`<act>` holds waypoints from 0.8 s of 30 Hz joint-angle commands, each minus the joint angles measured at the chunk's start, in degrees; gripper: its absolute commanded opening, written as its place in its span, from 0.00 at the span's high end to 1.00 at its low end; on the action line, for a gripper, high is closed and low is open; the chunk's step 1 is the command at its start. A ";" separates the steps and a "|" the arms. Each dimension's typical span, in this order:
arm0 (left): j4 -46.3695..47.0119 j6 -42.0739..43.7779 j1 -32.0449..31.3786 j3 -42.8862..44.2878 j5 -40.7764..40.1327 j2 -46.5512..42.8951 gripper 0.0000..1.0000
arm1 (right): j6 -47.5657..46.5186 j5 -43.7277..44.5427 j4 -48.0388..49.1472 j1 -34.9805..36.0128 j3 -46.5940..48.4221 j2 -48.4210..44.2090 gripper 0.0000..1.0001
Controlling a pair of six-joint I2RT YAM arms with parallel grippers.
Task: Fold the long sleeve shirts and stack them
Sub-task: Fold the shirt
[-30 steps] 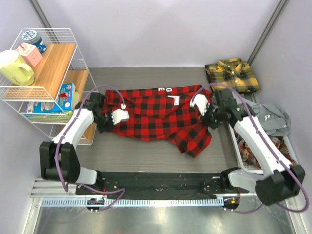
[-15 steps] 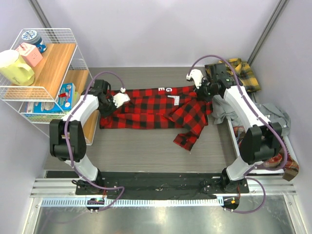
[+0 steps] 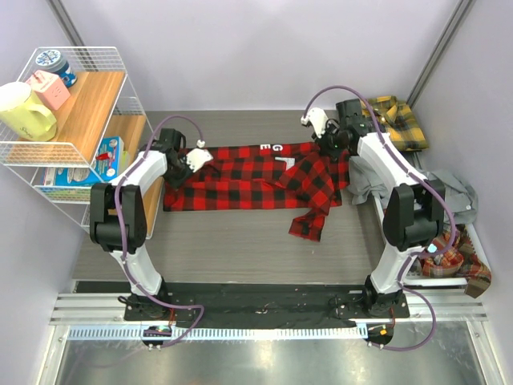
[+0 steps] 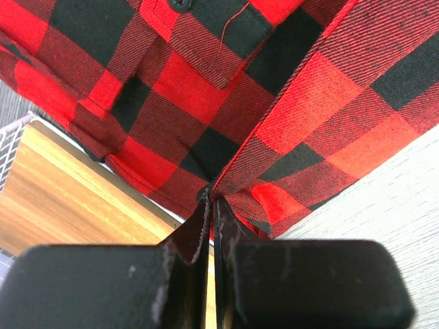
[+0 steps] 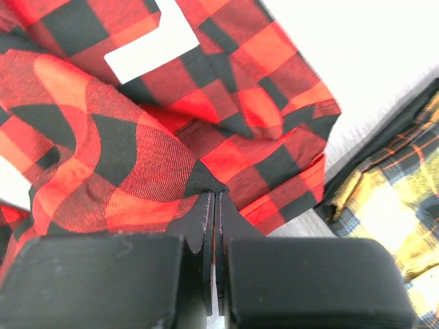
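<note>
A red-and-black check long sleeve shirt (image 3: 240, 176) with white lettering lies as a wide band across the table, one sleeve (image 3: 311, 220) trailing toward the front right. At the shirt's left end my left gripper (image 3: 195, 160) is shut on a fold of it (image 4: 211, 200). My right gripper (image 3: 323, 136) pinches a fold at the right end (image 5: 215, 194), also shut. A yellow-and-black plaid shirt (image 3: 398, 120) sits folded at the far right, partly behind the right arm, and shows in the right wrist view (image 5: 398, 199).
A white wire rack (image 3: 80, 120) with wooden shelves, a mug and tins stands at the left, its shelf edge (image 4: 62, 199) close under the left gripper. A white basket (image 3: 385, 233) at the right holds a grey shirt (image 3: 449, 192) and an orange-brown plaid one (image 3: 453, 261).
Both grippers have carried the red shirt's near edge toward the far side of the table. The shirt has folded over into a narrower band, and the loose sleeve slid back with it.
</note>
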 commanded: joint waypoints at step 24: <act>-1.52 -13.10 -7.50 -2.56 2.08 -4.20 0.55 | 12.79 -3.50 -17.50 -2.44 9.01 11.10 0.57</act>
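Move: The left fingers still pinch the shirt's turned-up hem near its left end, the hem about 1 cm below the hand point; a wooden shelf board lies some 11 cm left and 5 cm back. The right fingers still pinch the cloth at the right end, 1 cm below their hand point. From there the white label is about 13 cm left, 3 cm back, the loose cuff 7 cm left, 21 cm back, and the yellow shirt 16 cm right, 8 cm ahead. Both hands open off the hem, left then rising about 4 cm, right reaching forward, then sinking and drawing back. ##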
